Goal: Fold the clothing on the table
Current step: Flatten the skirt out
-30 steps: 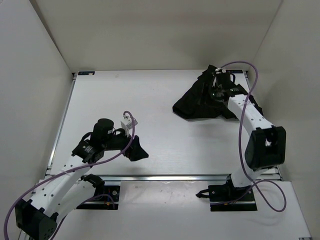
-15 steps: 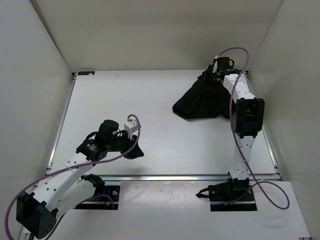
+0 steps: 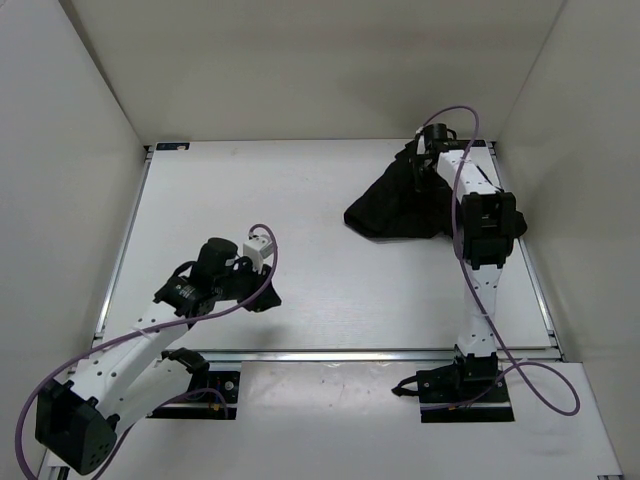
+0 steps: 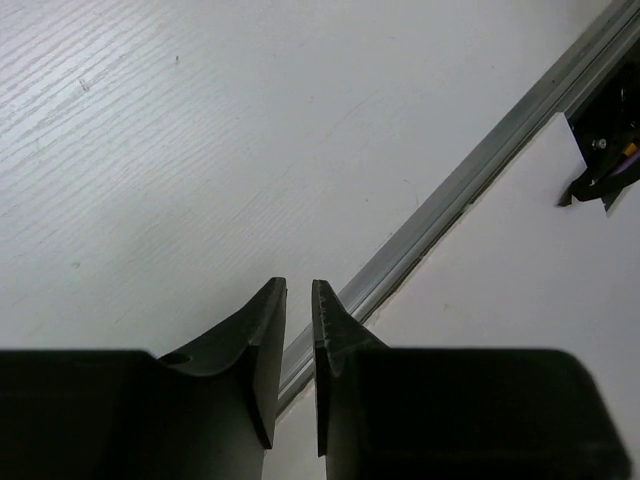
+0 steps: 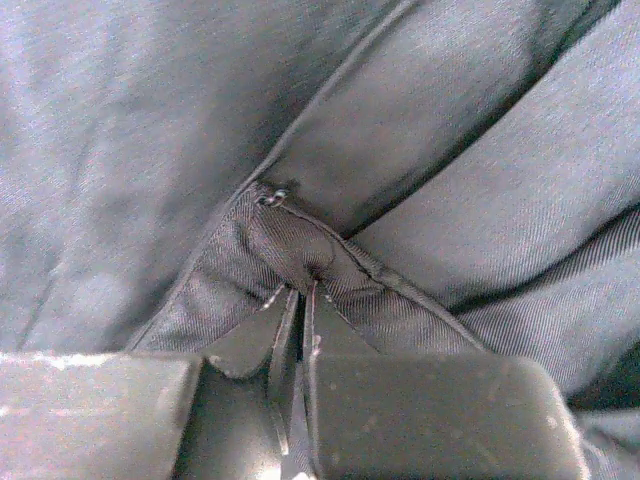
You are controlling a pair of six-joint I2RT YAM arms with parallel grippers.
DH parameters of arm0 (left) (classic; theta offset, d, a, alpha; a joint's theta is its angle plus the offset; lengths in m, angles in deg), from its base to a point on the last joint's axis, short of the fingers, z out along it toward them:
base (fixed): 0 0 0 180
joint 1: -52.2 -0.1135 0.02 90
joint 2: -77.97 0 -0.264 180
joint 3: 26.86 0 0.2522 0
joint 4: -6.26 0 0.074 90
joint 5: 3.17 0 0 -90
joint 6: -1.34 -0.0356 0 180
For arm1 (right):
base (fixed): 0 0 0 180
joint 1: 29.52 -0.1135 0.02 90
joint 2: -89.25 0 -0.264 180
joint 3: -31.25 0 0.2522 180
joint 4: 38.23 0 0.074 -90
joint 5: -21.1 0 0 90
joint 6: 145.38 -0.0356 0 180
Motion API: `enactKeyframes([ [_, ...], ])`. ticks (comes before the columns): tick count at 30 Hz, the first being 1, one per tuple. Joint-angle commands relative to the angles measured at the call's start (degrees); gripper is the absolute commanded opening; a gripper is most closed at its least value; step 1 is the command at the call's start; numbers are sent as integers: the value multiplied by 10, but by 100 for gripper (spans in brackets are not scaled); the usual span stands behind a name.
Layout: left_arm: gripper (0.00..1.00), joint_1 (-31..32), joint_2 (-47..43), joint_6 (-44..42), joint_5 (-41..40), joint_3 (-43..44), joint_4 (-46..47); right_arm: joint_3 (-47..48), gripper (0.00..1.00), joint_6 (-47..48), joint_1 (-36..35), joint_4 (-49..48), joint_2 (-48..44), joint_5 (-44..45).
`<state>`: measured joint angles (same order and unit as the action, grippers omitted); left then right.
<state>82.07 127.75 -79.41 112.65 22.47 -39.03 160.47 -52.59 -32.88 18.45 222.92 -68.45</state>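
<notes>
The clothing point(image 3: 395, 205) is a crumpled black heap at the far right of the white table point(image 3: 300, 190). My right gripper point(image 3: 420, 168) reaches down onto the heap's far end. In the right wrist view, dark twill clothing point(image 5: 150, 120) fills the frame, and my right gripper point(image 5: 303, 290) is shut on a small pinched fold of it beside a seam. My left gripper point(image 3: 265, 297) hovers over bare table near the front edge, far from the clothing. Seen from the left wrist, my left gripper point(image 4: 298, 285) holds nothing, its jaws only a narrow slit apart.
A metal rail point(image 3: 330, 353) runs along the table's near edge, and the same rail point(image 4: 470, 180) passes just below my left fingers. Black base hardware point(image 4: 605, 150) sits beyond it. White walls point(image 3: 90, 120) enclose the table on three sides.
The right arm stretched farther toward the far right corner and its gripper shut on the clothing. The left gripper's jaws narrowed from wide to a slit, and it drew back slightly.
</notes>
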Motion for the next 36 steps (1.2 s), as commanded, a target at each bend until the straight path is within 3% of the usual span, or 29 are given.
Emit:
enactKeyframes([
  [1,27,-7,-13,6,-23,0,-1,5,0,-9,-42,14,-91,8],
  [4,29,-10,-23,14,-43,-1,-2,-14,0,-26,-87,41,-156,24],
  [7,36,-10,-30,23,-62,-2,-4,-94,1,-52,-134,39,-244,52],
  [12,53,-39,-4,49,-111,21,-26,-350,0,-130,-188,-20,-424,9],
  [16,51,-46,30,90,-96,20,35,-527,0,-201,-201,-88,-594,-24],
  [21,45,-66,137,127,-87,56,88,-722,0,-233,-153,-126,-750,-72],
  [26,51,-21,271,152,-104,140,113,-796,0,-239,-104,-116,-827,-100],
  [31,49,4,346,236,-96,141,220,-835,0,-227,-76,-121,-836,-117],
  [36,50,19,429,274,-144,192,237,-840,0,-227,-76,-126,-854,-131],
])
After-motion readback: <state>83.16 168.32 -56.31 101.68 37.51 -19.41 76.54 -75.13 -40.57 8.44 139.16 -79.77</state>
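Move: The right fingers already pinch the skirt near its far side; the bare table where it is to go lies about 33 cm back and 6 cm left, roughly 1 cm below. The skirt's left corner is some 12 cm back and 23 cm left of this hand, its right corner 14 cm back and 26 cm right. For the left hand, that left corner lies about 26 cm ahead, 17 cm right and 9 cm below. Keep the right gripper shut on the skirt, lift it some 13 cm while swinging left, then draw it quickly back towards the base, about 33 cm in all, curving right and sinking again over the near table, its left side rolling up. Meanwhile bring the left gripper forward about 12 cm, down and then right towards the skirt's left corner, turning some 20 degrees counter-clockwise and opening partway. ##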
